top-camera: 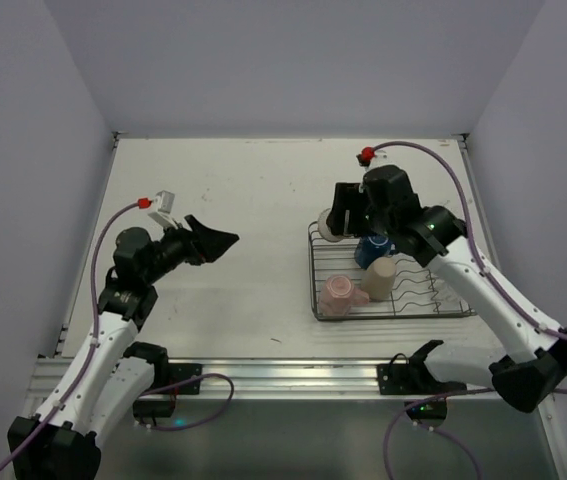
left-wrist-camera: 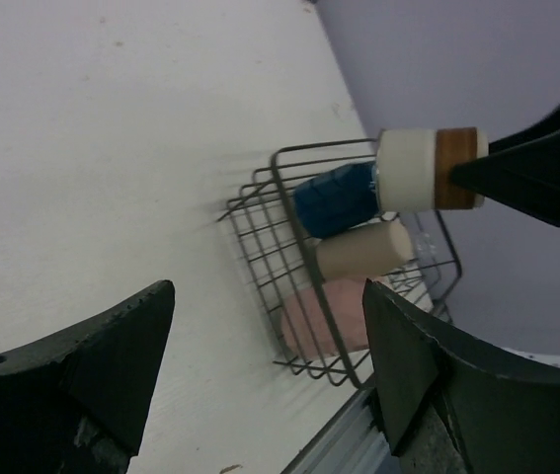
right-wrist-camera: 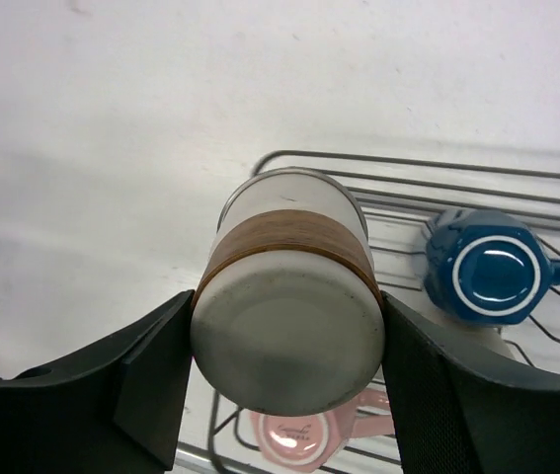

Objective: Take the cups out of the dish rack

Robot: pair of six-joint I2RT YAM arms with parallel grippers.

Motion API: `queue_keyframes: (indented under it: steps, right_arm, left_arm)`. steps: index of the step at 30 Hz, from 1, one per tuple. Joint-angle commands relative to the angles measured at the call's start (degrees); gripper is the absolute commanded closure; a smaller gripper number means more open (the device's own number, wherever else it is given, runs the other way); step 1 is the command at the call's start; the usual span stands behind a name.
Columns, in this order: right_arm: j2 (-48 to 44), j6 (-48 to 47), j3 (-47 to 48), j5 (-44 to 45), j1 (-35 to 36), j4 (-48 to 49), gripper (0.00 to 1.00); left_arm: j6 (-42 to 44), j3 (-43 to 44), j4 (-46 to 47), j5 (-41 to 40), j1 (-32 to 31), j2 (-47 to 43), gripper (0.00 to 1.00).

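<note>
My right gripper [right-wrist-camera: 287,360] is shut on a cream cup with a brown band [right-wrist-camera: 287,296], its base facing the wrist camera. The cup [top-camera: 331,228] hangs over the far left corner of the dish rack [top-camera: 315,280], and in the left wrist view this cup [left-wrist-camera: 428,169] shows above the rack's top wire [left-wrist-camera: 260,188]. Inside the rack lie a blue cup [top-camera: 370,250], a beige cup [top-camera: 381,280] and a pink cup [top-camera: 339,295]. My left gripper [top-camera: 218,240] hovers open over the table left of the rack, nothing between its fingers [left-wrist-camera: 121,346].
A metal rail [top-camera: 283,375] runs along the table's near edge by both arm bases. White walls close in the table at the back and sides. Bare tabletop [top-camera: 243,190] lies between the left gripper and the rack.
</note>
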Motion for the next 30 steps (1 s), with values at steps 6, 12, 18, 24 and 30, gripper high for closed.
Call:
queue_keyframes:
  steps: [6, 12, 18, 24, 30]
  right_arm:
    - [-10.9, 1.4, -2.7, -18.6, 0.2, 10.5, 1.00]
    - [-11.6, 5.0, -6.1, -31.6, 0.1, 19.5, 1.00]
    - [-10.2, 10.3, -9.6, -40.4, 0.2, 31.1, 1.00]
    - [-9.1, 14.3, -11.2, -45.0, 0.3, 36.9, 1.00]
    - [-7.3, 17.6, -12.6, -48.1, 1.0, 42.6, 1.00]
  left_arm:
    - [-28.2, -13.7, 57.0, 25.7, -0.4, 7.6, 0.19]
    - [-35.5, -16.1, 70.9, 26.0, -0.8, 9.0, 0.20]
    - [-38.5, -16.0, 75.5, 25.1, -2.0, 9.1, 0.21]
    - [-38.4, -16.3, 75.6, 24.6, -2.3, 9.5, 0.22]
    - [-38.4, -15.8, 75.9, 23.9, -3.1, 9.6, 0.22]
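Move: My right hand already holds the white cup with the wooden band, its middle about 2 cm ahead of, 1 cm left of and 2 cm below the fingers. It goes to my open left hand, some 27 cm left, 4 cm back and nearly level. In the rack 18 cm below stand the blue mug, 3 cm ahead and 11 cm right, and the pink mug, 11 cm back and 1 cm right. From my left hand the cup is 26 cm right and 6 cm ahead. Keeping my grip on the cup, my right hand swings about 11 cm left, 8 cm back and 9 cm up, turning its fingers leftward and almost level towards my left hand. My left hand first goes right 5 cm, then back and up about 8 cm each, rolling and turning clockwise so its still-open fingers point at the cup's mouth. ##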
